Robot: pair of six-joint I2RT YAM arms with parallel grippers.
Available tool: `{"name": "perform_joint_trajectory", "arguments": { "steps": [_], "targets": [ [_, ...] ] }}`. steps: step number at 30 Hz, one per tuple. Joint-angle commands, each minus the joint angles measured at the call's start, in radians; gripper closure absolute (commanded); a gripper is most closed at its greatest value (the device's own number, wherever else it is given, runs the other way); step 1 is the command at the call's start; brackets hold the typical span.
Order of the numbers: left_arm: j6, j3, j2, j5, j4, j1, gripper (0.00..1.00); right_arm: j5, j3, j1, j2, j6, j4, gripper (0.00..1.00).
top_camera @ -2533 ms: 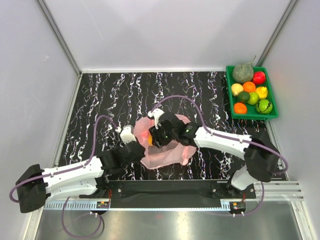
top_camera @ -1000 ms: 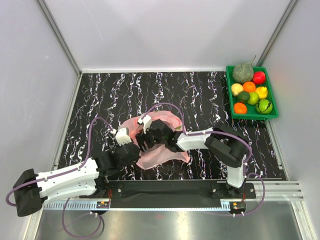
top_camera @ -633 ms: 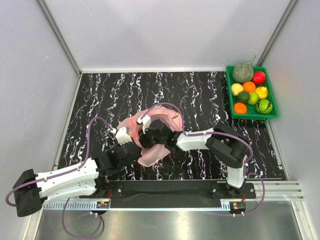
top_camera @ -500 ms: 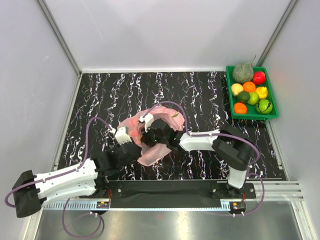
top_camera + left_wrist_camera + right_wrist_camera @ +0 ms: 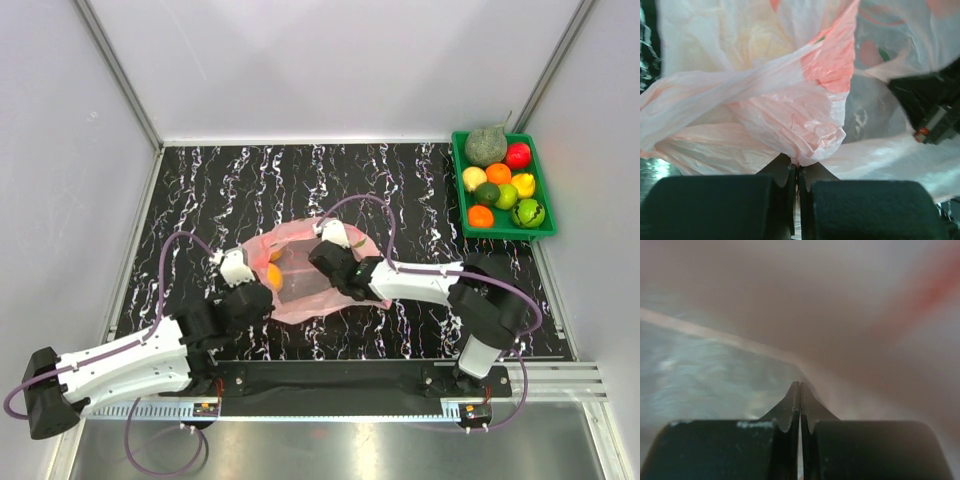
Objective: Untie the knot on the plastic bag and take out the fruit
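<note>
The pink plastic bag (image 5: 320,285) lies at the table's middle, stretched between both grippers. My left gripper (image 5: 266,289) is shut on a bunched fold of the plastic bag (image 5: 805,135) at its left edge. My right gripper (image 5: 318,258) reaches in from the right, jaws shut and empty against the bag's film (image 5: 850,340), which fills the right wrist view. An orange fruit (image 5: 273,276) shows through the plastic near the left gripper. I cannot make out the knot. The black body of the right arm (image 5: 932,107) shows in the left wrist view.
A green tray (image 5: 546,196) at the back right holds several small fruits (image 5: 498,174), a grey-green melon (image 5: 486,146) and a red fruit (image 5: 517,155). White walls enclose the black marbled table (image 5: 230,190). Purple cables arch over both arms.
The right gripper has closed and drawn back to the right. The bag now spreads wider and flatter, and an orange fruit shows inside. The left arm shifted slightly left.
</note>
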Motion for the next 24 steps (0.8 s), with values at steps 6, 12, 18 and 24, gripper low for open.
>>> {"name": "perform_joint_trajectory", "arguments": {
  "steps": [6,12,18,24],
  "targets": [
    [-0.014,0.022,-0.014,-0.187,-0.157,0.014,1.0,0.266,-0.059,-0.094,-0.188,0.175,-0.241,1.0],
    [0.017,-0.037,0.007,-0.155,-0.048,0.045,1.0,0.219,-0.139,-0.1,-0.303,0.121,-0.207,1.0],
    [0.077,-0.012,0.211,-0.07,0.191,0.045,1.0,-0.2,-0.24,-0.099,-0.413,-0.056,0.021,0.82],
    [0.107,0.022,0.34,-0.043,0.28,0.046,1.0,-0.51,-0.277,-0.082,-0.456,-0.104,0.199,0.39]
  ]
}}
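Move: From the right hand, shut at the bag's film, the orange in the bag lies about 11 cm left, 4 cm back and a little lower. The second fruit is also 11 cm left, about 1 cm farther out than the hand; the bag's right edge is some 16 cm right and 4 cm back. The left hand, pinching the bag's left side, has the orange about 7 cm ahead, straight in line and some 6 cm below. Rightward with a quick tug, away from the left hand, the right hand draws the pinched film about 10 cm and rises slightly, then swings back left some 6 cm, pulling back towards its base as its fingers open to just over half and let go. The left hand keeps its pinch, counter-pulls left, returns right and sinks nearly 6 cm, rolling its left side up. ##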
